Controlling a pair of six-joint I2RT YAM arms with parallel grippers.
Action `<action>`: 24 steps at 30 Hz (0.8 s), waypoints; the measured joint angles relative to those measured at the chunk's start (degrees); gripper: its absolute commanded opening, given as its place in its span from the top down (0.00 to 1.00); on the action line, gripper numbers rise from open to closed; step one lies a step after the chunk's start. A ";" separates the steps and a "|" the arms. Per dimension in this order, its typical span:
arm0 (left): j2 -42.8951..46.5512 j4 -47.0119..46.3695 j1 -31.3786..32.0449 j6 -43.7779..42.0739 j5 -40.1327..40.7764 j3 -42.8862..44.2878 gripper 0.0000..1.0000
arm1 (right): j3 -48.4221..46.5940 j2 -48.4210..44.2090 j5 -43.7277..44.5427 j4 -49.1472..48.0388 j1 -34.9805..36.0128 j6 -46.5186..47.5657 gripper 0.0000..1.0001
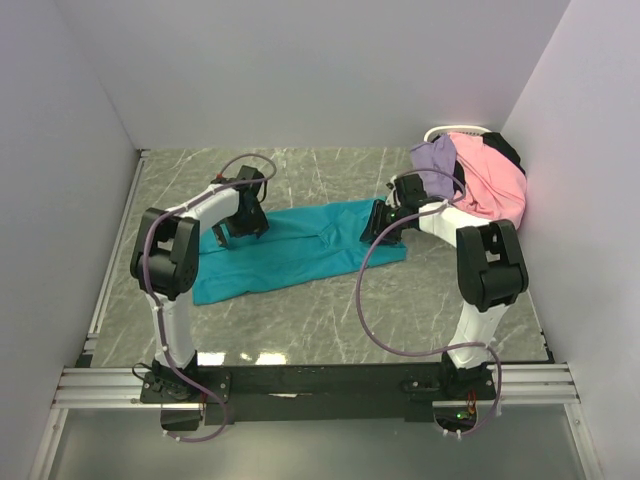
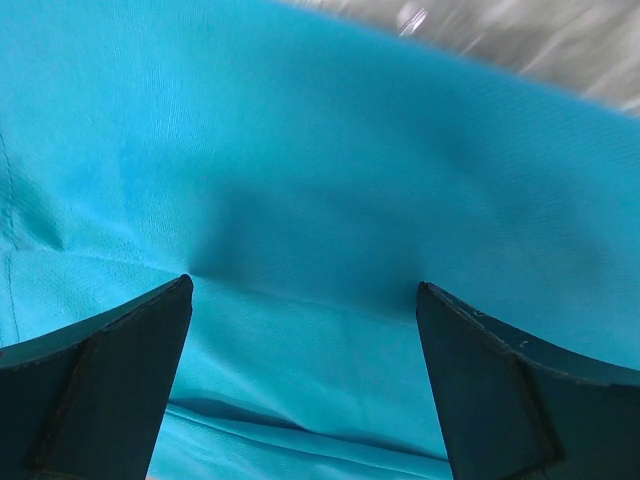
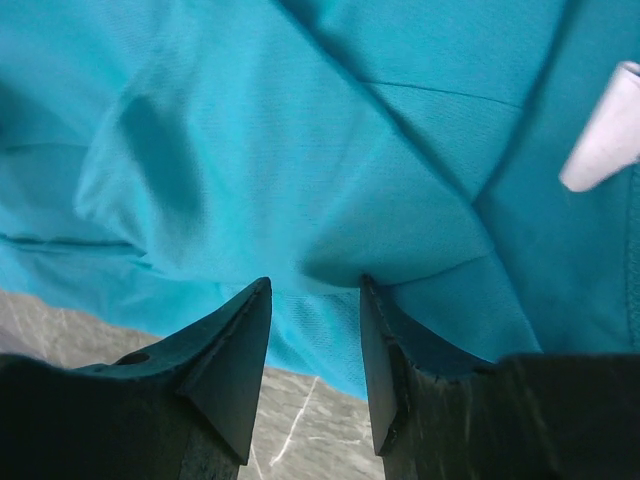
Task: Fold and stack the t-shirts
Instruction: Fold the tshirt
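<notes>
A teal t-shirt (image 1: 290, 250) lies spread, slightly rumpled, on the marble table. My left gripper (image 1: 245, 225) is low over its left part; in the left wrist view the jaws stand wide open (image 2: 305, 288) with flat teal cloth (image 2: 330, 180) filling the gap. My right gripper (image 1: 383, 222) is at the shirt's right edge; in the right wrist view it is partly open (image 3: 313, 285), with the folded cloth edge (image 3: 330, 200) at the fingertips. Pink (image 1: 490, 180), lavender (image 1: 435, 155) and black (image 1: 508, 150) shirts are heaped at the back right.
The heap sits in a white wire-rimmed basket (image 1: 460, 129) in the back right corner against the walls. A small white tag-like strip (image 3: 600, 130) shows on the teal cloth. Bare marble table (image 1: 330, 330) lies between the shirt and the arm bases.
</notes>
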State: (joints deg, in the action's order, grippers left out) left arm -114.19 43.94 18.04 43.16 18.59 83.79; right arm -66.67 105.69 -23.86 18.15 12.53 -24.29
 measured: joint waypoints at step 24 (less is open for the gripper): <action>13.14 -8.09 3.04 8.28 -2.67 -22.67 0.01 | -37.38 23.69 18.36 22.60 -0.04 -3.28 0.50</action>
State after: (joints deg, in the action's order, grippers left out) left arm -101.06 35.86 21.08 51.44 15.92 61.12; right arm -104.05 129.38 -5.50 40.75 12.49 -27.57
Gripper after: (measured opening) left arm 0.995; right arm 0.490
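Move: The folded t-shirt lies flat some 2 cm below both open hands. Its middle is about 14 cm to the right and 4 cm back from the left hand, and about 18 cm to the left and 3 cm back from the right. From the right hand, its white tag is roughly 5 cm ahead and 4 cm to the right, the purple cloth about 18 cm ahead and 13 cm right, and the laundry basket some 12 cm ahead and 20 cm right. Both hands set their open fingertips down on the t-shirt, sinking about 2 cm, and drag its two ends opposite ways: the left hand draws back some 8 cm towards the base, while the right first shifts some 2 cm right, then slides forward about 10 cm with a slight clockwise turn. Neither gripper closes. ##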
